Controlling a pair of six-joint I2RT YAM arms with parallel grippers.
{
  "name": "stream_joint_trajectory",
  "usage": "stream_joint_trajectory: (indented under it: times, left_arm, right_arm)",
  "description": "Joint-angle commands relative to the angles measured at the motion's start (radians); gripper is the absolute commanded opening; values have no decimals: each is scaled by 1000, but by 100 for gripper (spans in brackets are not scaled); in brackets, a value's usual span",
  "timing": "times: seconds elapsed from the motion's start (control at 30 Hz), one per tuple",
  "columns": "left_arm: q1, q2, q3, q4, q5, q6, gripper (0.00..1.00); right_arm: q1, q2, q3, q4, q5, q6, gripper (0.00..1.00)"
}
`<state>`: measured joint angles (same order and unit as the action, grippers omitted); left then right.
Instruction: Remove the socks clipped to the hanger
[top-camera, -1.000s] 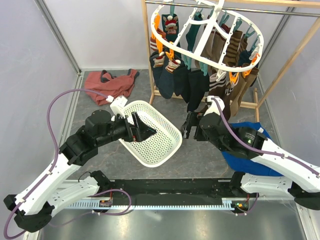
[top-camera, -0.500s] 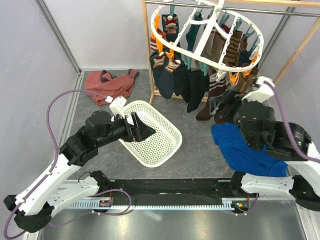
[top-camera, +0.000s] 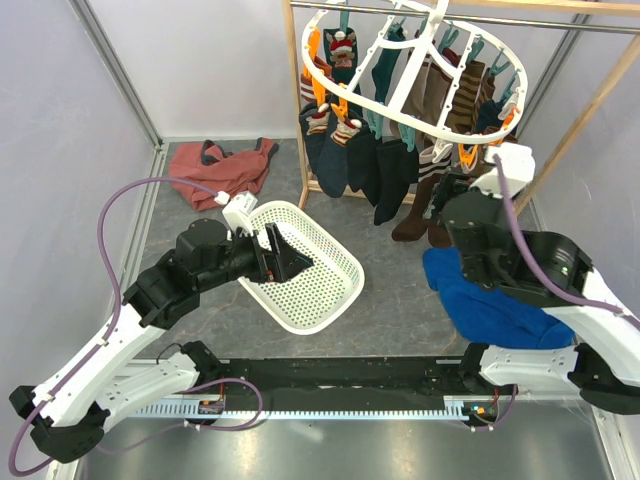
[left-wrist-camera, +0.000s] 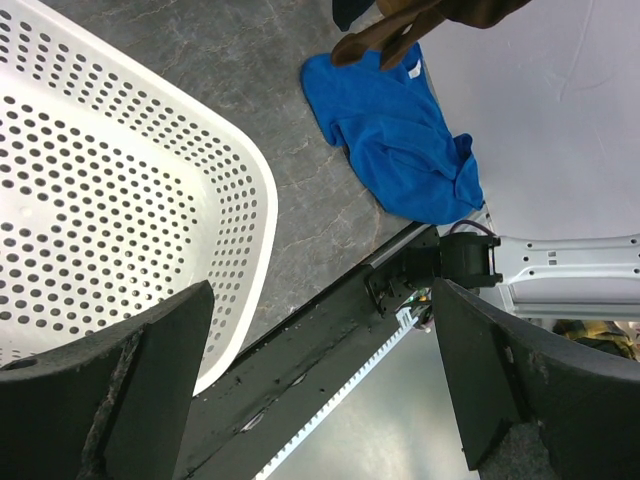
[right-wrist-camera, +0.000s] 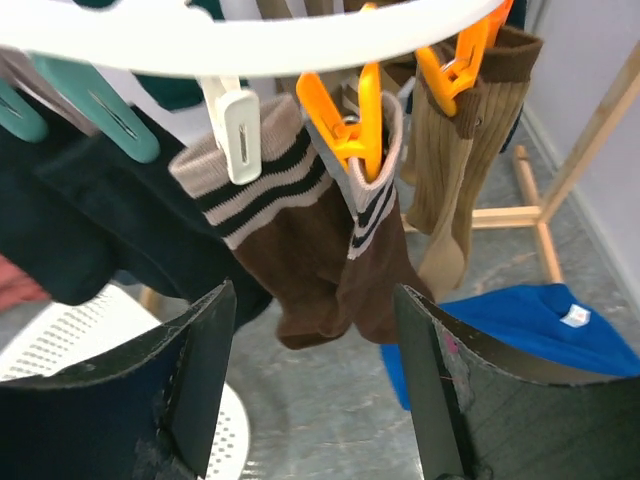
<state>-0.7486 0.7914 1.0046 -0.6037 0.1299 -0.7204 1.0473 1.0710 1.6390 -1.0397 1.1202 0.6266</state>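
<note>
The white oval hanger (top-camera: 410, 62) hangs from the wooden rail with several dark, brown and striped socks (top-camera: 385, 170) clipped to it. My right gripper (top-camera: 447, 190) is raised to the hanger's front right side. In the right wrist view the hanger rim (right-wrist-camera: 250, 45) runs overhead, and two brown socks with striped cuffs (right-wrist-camera: 300, 250) hang from a white clip (right-wrist-camera: 238, 125) and an orange clip (right-wrist-camera: 355, 120). The right gripper (right-wrist-camera: 315, 400) is closing with its jaws on either side of their feet, holding nothing. My left gripper (top-camera: 287, 262) hovers open and empty over the basket.
A white perforated basket (top-camera: 325, 290) lies tilted on the table between the arms. A blue cloth (top-camera: 480, 300) lies under the right arm and a rust-red garment (top-camera: 215, 170) at the back left. The wooden rail frame (top-camera: 580, 110) stands behind the hanger.
My right arm has swung up from beside the basket to the socks at the hanger's front right, and its jaws have narrowed somewhat. The left arm has barely moved.
</note>
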Motion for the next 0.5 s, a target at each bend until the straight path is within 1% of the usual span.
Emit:
stream_joint_trajectory:
  times: [0.0,0.07,0.1,0.2,0.27,0.37,0.4,0.47]
  left_arm:
    - [-5,-1,25,36,-4,29,96]
    - [-5,3,26,39,-1,30,96]
    - [-5,3,29,39,0,27,96]
    - [-5,-4,31,41,4,21,95]
    - [-5,-7,25,42,2,18,95]
    - [-6,-9,25,47,5,24,94]
    - [-5,-4,29,47,8,30,93]
    - [-6,0,48,48,16,59,92]
  right_arm:
    - [-102,32,-33,13,-46,-54,69]
    - [-171,46,-56,13,-97,-50,68]
    - [-244,47,-62,13,-143,-45,67]
    - [-329,55,-87,35,-175,-42,66]
    - [-349,60,-117,105,-212,-103,65]
    - [-377,84,-130,133,-243,-117,58]
    - [-385,90,-125,132,-247,-117,51]
    - [-391,90,-113,127,-278,-108,40]
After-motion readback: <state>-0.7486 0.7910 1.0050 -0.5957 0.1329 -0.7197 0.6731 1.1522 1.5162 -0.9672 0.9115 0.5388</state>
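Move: From my right hand, the cuff of the brown striped sock at its orange clip lies about 7 cm ahead, 4 cm to the right and 4 cm lower. The white clip on the same cuff is some 5 cm to the left of that spot and level with it in depth. The next sock, brown on another orange clip, hangs about 4 cm farther out and 5 cm more to the right. From my left hand, that striped cuff is roughly 14 cm ahead, 25 cm right and 10 cm higher. I bring my right hand down and forward, each about 5 to 6 cm, drifting some 4 cm right early on, so the fingertips drop from beside the cuff to around its lower edge just under the orange clip. The hand tips down and swings clockwise about 10 degrees each, and the fingers narrow from roughly three-quarters to half open, without yet closing on the cloth. ##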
